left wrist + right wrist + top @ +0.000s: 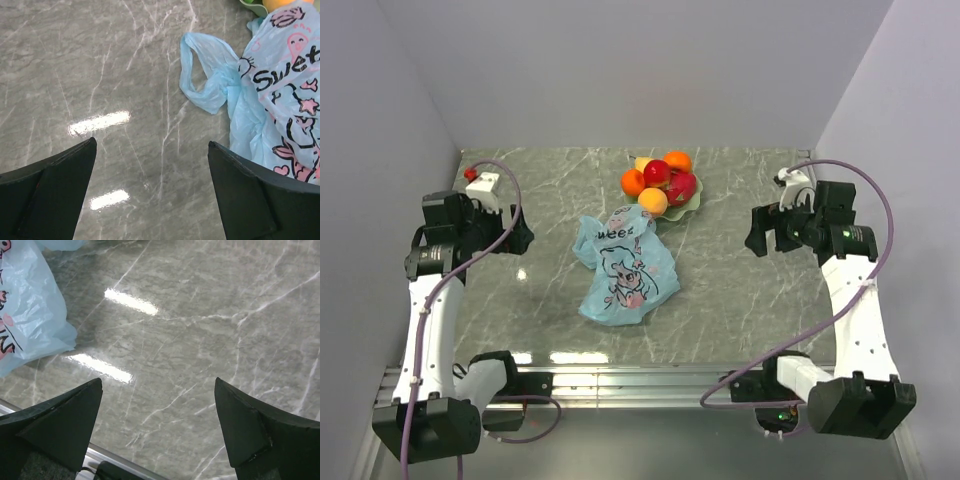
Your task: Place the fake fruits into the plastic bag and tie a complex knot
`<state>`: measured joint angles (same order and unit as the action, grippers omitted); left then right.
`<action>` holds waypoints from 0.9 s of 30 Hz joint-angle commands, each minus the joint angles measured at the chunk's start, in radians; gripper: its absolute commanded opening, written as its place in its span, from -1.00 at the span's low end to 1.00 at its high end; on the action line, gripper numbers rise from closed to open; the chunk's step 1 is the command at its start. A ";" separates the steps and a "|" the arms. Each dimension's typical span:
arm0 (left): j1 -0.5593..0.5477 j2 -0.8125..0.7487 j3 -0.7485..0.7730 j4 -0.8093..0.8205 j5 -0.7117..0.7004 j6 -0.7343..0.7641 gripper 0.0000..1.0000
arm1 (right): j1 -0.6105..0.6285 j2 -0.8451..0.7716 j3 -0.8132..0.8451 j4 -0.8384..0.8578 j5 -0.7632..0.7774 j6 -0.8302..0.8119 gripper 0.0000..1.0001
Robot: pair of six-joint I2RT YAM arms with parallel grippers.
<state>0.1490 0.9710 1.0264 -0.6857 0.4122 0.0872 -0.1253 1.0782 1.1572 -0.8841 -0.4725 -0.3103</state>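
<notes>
The light-blue plastic bag (623, 268) with a pink and dark cartoon girl print lies flat in the middle of the table. It also shows in the left wrist view (280, 95), with a loose handle loop (200, 75), and in the right wrist view (27, 315). The fake fruits (660, 180), orange, red and yellow, are piled on a pale green plate (682, 209) just behind the bag. My left gripper (520, 238) is open and empty left of the bag, above bare table (152, 145). My right gripper (756, 234) is open and empty to the right (159, 385).
The table is grey marble-patterned with white walls on three sides. A metal rail (640, 378) runs along the near edge by the arm bases. Purple cables (865, 200) loop from both arms.
</notes>
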 commanded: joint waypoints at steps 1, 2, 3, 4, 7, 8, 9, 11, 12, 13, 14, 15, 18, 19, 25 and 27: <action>0.000 -0.020 -0.015 0.031 0.035 0.057 0.99 | 0.079 -0.037 -0.008 0.037 0.023 -0.038 0.99; 0.000 -0.017 -0.025 0.037 0.052 0.071 0.99 | 0.117 -0.040 -0.014 0.051 0.038 -0.035 0.99; 0.000 -0.011 -0.032 0.060 0.072 0.089 0.99 | 0.162 -0.047 -0.019 0.065 0.084 -0.029 0.99; 0.000 0.003 -0.038 0.070 0.111 0.092 0.99 | 0.202 -0.049 -0.031 0.104 0.107 -0.023 0.99; -0.002 0.026 -0.064 0.139 0.212 0.091 0.99 | 0.395 -0.038 -0.045 0.175 0.214 0.003 0.99; 0.000 0.026 -0.086 0.168 0.230 0.080 0.99 | 0.488 -0.012 -0.042 0.184 0.236 0.011 0.99; -0.002 0.020 -0.100 0.199 0.246 0.045 0.99 | 0.547 0.003 -0.034 0.191 0.262 0.017 0.99; 0.000 0.020 -0.135 0.310 0.289 -0.027 0.99 | 0.689 0.053 0.001 0.212 0.336 0.051 0.99; -0.002 0.027 -0.141 0.343 0.292 -0.056 0.99 | 0.731 0.071 0.021 0.238 0.357 0.066 0.99; 0.000 0.035 -0.147 0.391 0.293 -0.079 0.99 | 0.771 0.089 0.032 0.255 0.379 0.109 0.99; 0.000 0.044 -0.152 0.409 0.293 -0.137 0.99 | 0.814 0.133 0.044 0.272 0.426 0.137 0.99; -0.002 0.066 -0.152 0.422 0.292 -0.151 0.99 | 0.872 0.161 0.082 0.283 0.429 0.161 0.99; 0.000 0.089 -0.163 0.462 0.271 -0.194 0.99 | 0.984 0.290 0.175 0.283 0.436 0.261 0.99; 0.000 0.089 -0.166 0.469 0.263 -0.202 0.99 | 1.007 0.322 0.199 0.283 0.439 0.301 0.99; 0.004 0.081 -0.166 0.482 0.221 -0.242 0.99 | 1.081 0.577 0.360 0.254 0.462 0.427 0.99; 0.006 0.075 -0.166 0.480 0.224 -0.254 0.99 | 1.087 0.655 0.413 0.237 0.462 0.450 0.99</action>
<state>0.1493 1.0668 0.8566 -0.2558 0.6388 -0.1246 0.9565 1.6650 1.4895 -0.6357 -0.0460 0.0475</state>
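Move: The blue plastic bag lies flat, its middle roughly 29 cm to the left of my right hand, about level with it fore and aft and some 18 cm below. The fruit bowl is about 20 cm ahead and 21 cm to the left of that hand, 16 cm down. From my left hand, the bag's left handle loop is around 7 cm ahead and 13 cm to the right, 18 cm below; the bowl is some 19 cm ahead and 32 cm right. I sweep my right hand fast to the left, about 33 cm, until it is over the printed part of the bag, swinging the wrist some 30 degrees counter-clockwise and sinking late on, fingers wide open. Meanwhile my open left hand eases first right and slightly down, then forward towards the bag's left handle, rolling its left side down a little. ##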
